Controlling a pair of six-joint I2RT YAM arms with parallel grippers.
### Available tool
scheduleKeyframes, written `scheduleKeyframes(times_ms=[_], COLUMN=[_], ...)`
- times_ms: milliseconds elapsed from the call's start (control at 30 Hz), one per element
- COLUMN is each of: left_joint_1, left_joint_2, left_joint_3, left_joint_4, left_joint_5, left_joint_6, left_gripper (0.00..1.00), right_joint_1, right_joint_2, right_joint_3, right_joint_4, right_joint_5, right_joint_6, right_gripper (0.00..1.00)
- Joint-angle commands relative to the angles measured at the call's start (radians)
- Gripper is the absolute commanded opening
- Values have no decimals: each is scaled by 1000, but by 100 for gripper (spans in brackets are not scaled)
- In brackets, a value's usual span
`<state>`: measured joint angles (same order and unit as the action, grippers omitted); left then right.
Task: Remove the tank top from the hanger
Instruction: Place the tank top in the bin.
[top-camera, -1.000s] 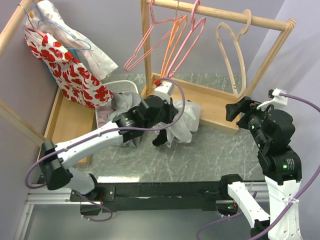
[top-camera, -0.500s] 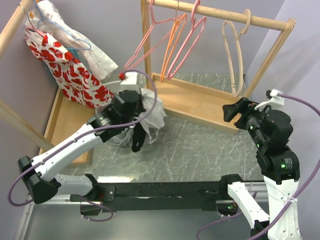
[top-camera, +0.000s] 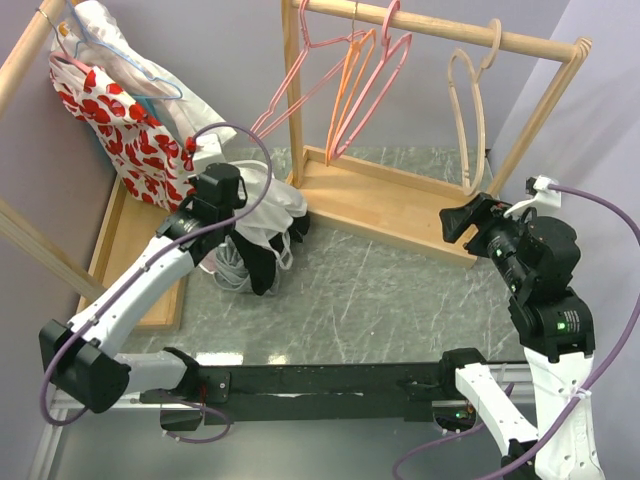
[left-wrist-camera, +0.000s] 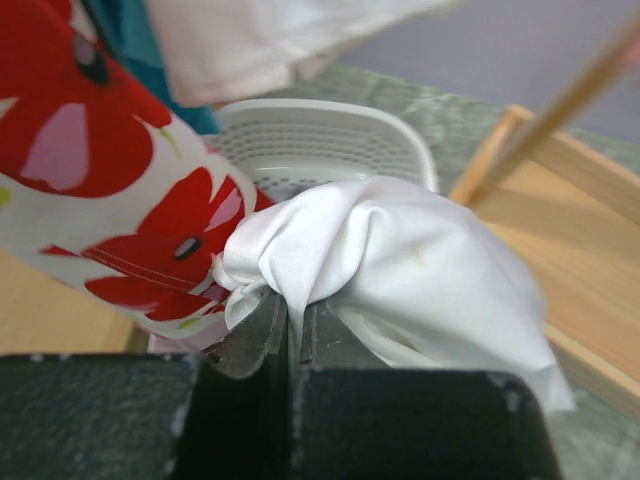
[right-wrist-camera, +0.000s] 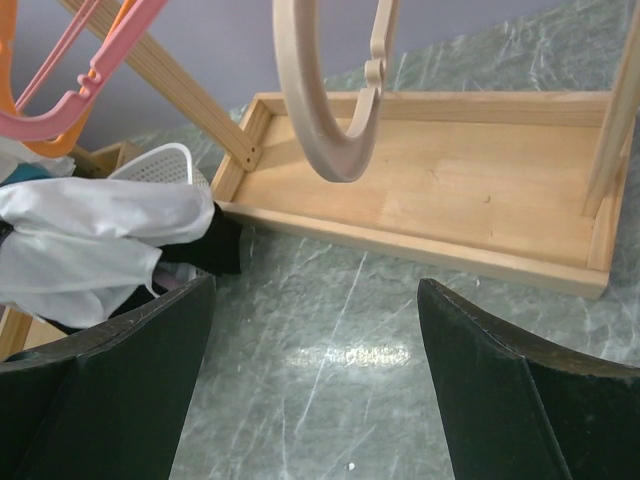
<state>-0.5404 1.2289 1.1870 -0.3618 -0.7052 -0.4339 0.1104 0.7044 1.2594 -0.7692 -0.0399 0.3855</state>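
Note:
The white tank top (top-camera: 268, 205) with a black part dangling below it hangs bunched from my left gripper (top-camera: 248, 212), off any hanger. In the left wrist view the left gripper (left-wrist-camera: 295, 320) is shut on a fold of the tank top (left-wrist-camera: 400, 270), just above the white basket (left-wrist-camera: 320, 140). A bare wooden hanger (top-camera: 470, 120) hangs on the rack's rod at the right, its loop seen close in the right wrist view (right-wrist-camera: 330, 90). My right gripper (top-camera: 460, 220) stands open and holds nothing (right-wrist-camera: 315, 330), above the marble table in front of the rack's base.
Pink and orange hangers (top-camera: 350, 90) hang bare on the same rod. The rack's wooden base tray (top-camera: 400, 205) lies behind. A red floral garment (top-camera: 130, 140) and a white one hang on the left rack, close to my left gripper.
My left arm has swung left with the tank top, from in front of the rack's base to above the basket. The right arm has barely moved.

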Motion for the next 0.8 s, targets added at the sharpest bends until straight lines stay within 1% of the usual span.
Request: scheduleKeyframes(times_ms=[0,100,200,233,267,300,467,633,767], left_joint_1=[68,80,105,106,108,109,137,148,186], left_joint_2=[24,29,26,35,59,69,164,296,394], left_joint_3=[6,7,0,5,14,19,-9,-6,14], left_joint_4=[75,84,118,115,74,67,18,-25,-26], left_joint_5=[-17,-53,-19,-30,-58,-95,-112,-71,6], left_joint_6=[26,6,0,0,-9,-17,-78,-152,-175], left_gripper=[1,1,1,1,1,1,1,1,1], right_joint_1=[-2,-2,-2,-2,-2,-2,-2,-2,-2], right_joint_2=[6,15,21,23,24,27,30,41,43], right_joint_3=[-12,-22,-25,-28,-29,-28,-31,-34,-32], right_joint_4=[48,59,67,71,74,74,76,81,80], right_joint_5=[-11,-21,-26,-32,-35,-35,-35,-46,-49], right_joint_6=[6,7,13,12,12,10,7,7,6], right_gripper=[90,90,90,90,90,90,90,90,90])
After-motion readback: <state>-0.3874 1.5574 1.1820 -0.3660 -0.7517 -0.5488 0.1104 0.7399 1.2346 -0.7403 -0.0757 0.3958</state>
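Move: The left hand grips the bunched white tank top, with black cloth hanging below it; the white bin's middle lies some 7 cm ahead, about 1 cm left and 25 cm below. The red floral garment hangs about 15 cm to the hand's left and 5 cm farther out; the wooden rack tray is some 30 cm right, 6 cm ahead. From the right hand the bin lies roughly 43 cm left, 20 cm ahead and 33 cm below. The left hand, still pinching the tank top, sinks about 12 cm towards the bin while easing forward and left. ##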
